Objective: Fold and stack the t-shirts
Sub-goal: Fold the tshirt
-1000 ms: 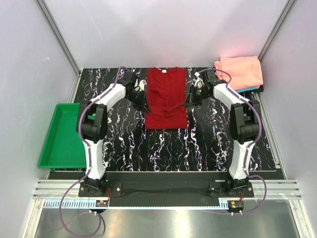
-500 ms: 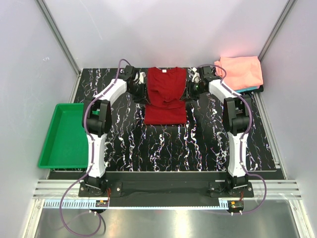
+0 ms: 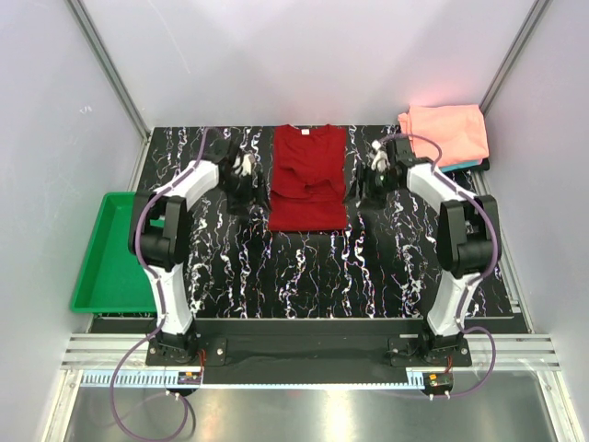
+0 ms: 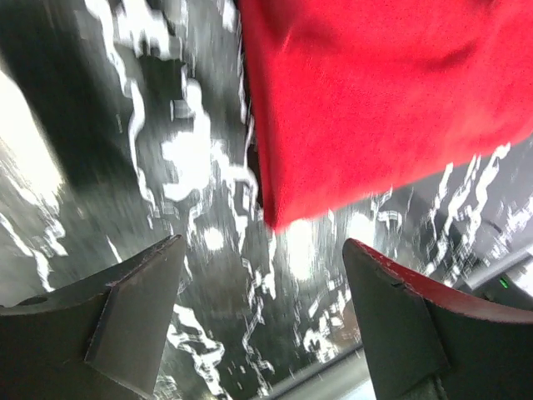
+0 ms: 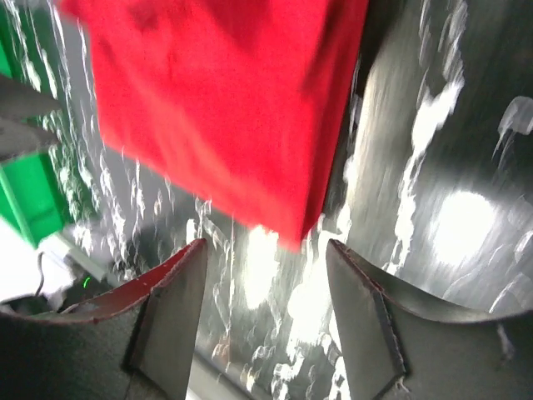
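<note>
A dark red t-shirt (image 3: 308,180) lies flat at the back middle of the black marbled table (image 3: 304,276), sleeves folded in, collar toward the far edge. My left gripper (image 3: 241,184) hovers just off its left edge, open and empty; in the left wrist view a shirt corner (image 4: 375,100) lies ahead of the open left gripper (image 4: 262,250). My right gripper (image 3: 370,184) stands off the shirt's right edge, also open and empty, and the right wrist view shows the red cloth (image 5: 225,108) beyond the right gripper (image 5: 266,246). A folded salmon-pink t-shirt (image 3: 444,132) rests on a teal one (image 3: 466,166) at the back right.
A green plastic tray (image 3: 115,253) sits off the table's left edge and shows in the right wrist view as the green tray (image 5: 29,200). Grey walls enclose the table on three sides. Bare marbled surface lies in front of the red shirt.
Both grippers opened and let go of the red shirt's sides, then drew outward and slightly toward the near edge. The shirt now lies slightly shorter, with its sides folded in.
</note>
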Action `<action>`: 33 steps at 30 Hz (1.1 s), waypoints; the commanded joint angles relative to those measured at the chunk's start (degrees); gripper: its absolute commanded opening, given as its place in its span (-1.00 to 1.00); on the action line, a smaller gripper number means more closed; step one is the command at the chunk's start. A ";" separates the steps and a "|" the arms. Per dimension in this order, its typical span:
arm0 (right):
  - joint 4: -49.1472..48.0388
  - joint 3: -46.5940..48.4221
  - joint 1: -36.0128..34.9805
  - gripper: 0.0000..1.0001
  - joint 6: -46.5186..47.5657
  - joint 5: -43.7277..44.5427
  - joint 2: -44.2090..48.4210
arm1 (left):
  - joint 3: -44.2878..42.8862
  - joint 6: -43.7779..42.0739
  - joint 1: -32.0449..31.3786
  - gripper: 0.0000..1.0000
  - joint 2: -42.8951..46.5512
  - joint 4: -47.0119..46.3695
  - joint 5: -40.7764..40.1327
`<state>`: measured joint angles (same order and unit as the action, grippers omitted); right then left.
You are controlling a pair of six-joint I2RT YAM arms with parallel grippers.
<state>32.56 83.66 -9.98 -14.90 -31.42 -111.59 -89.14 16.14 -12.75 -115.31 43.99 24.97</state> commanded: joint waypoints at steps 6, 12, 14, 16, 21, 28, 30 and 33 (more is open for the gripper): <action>-6.53 -13.78 -0.04 0.34 -9.62 -12.69 1.82 | 11.71 9.07 0.10 0.65 1.75 -6.89 11.41; -9.18 -11.68 -0.39 0.36 -13.14 -14.46 -1.43 | 11.19 11.28 -0.17 0.70 -0.36 -8.83 12.65; -9.18 -11.15 -0.39 0.36 -13.49 -14.20 -1.96 | 10.92 11.89 -0.34 0.70 -1.15 -9.27 12.38; -9.18 -10.88 -0.48 0.34 -13.58 -13.41 -2.40 | 10.48 12.51 -0.69 0.70 -1.93 -9.62 12.38; -8.39 -11.58 -0.48 0.27 -13.84 -12.09 -2.93 | 10.04 14.44 -1.66 0.69 -3.34 -9.71 12.12; -7.95 -13.52 -0.83 0.24 -13.76 -10.33 -2.84 | 10.22 15.59 -1.84 0.61 -4.84 -9.71 12.12; -8.30 -13.96 -0.74 0.24 -13.84 -10.15 -3.02 | 10.39 15.94 -1.84 0.59 -5.10 -9.71 12.03; -8.91 -13.70 -0.83 0.23 -14.02 -9.02 -3.80 | 10.48 16.81 -1.84 0.54 -5.72 -9.71 11.59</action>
<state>24.86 69.84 -10.17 -28.38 -42.24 -114.50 -78.72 32.51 -14.24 -118.19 35.59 39.18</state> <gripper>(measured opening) 0.620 0.780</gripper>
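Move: The near-left corner of the folded red t-shirt lies about 6 cm back towards the base and 4 cm to the right of the left hand, some 5 cm below it. The near-right corner is roughly 7 cm back and 2 cm left of the right hand, about 7 cm lower. The pink folded stack stands some 14 cm ahead and 20 cm right of the right hand; the shirt's collar end is about 17 cm ahead and 13 cm right of the left hand. Both hands, fingers already open, head for the near corners of the folded shirt. They first drop back quickly about 6 to 7 cm while sinking 3 to 4 cm, then ease in from the sides, the left some 4 cm rightward and the right only 1 or 2 cm leftward, while their fingertips swing inward and towards the base by roughly 20 degrees. Each ends close about its corner, still open; a grip can't be seen. ##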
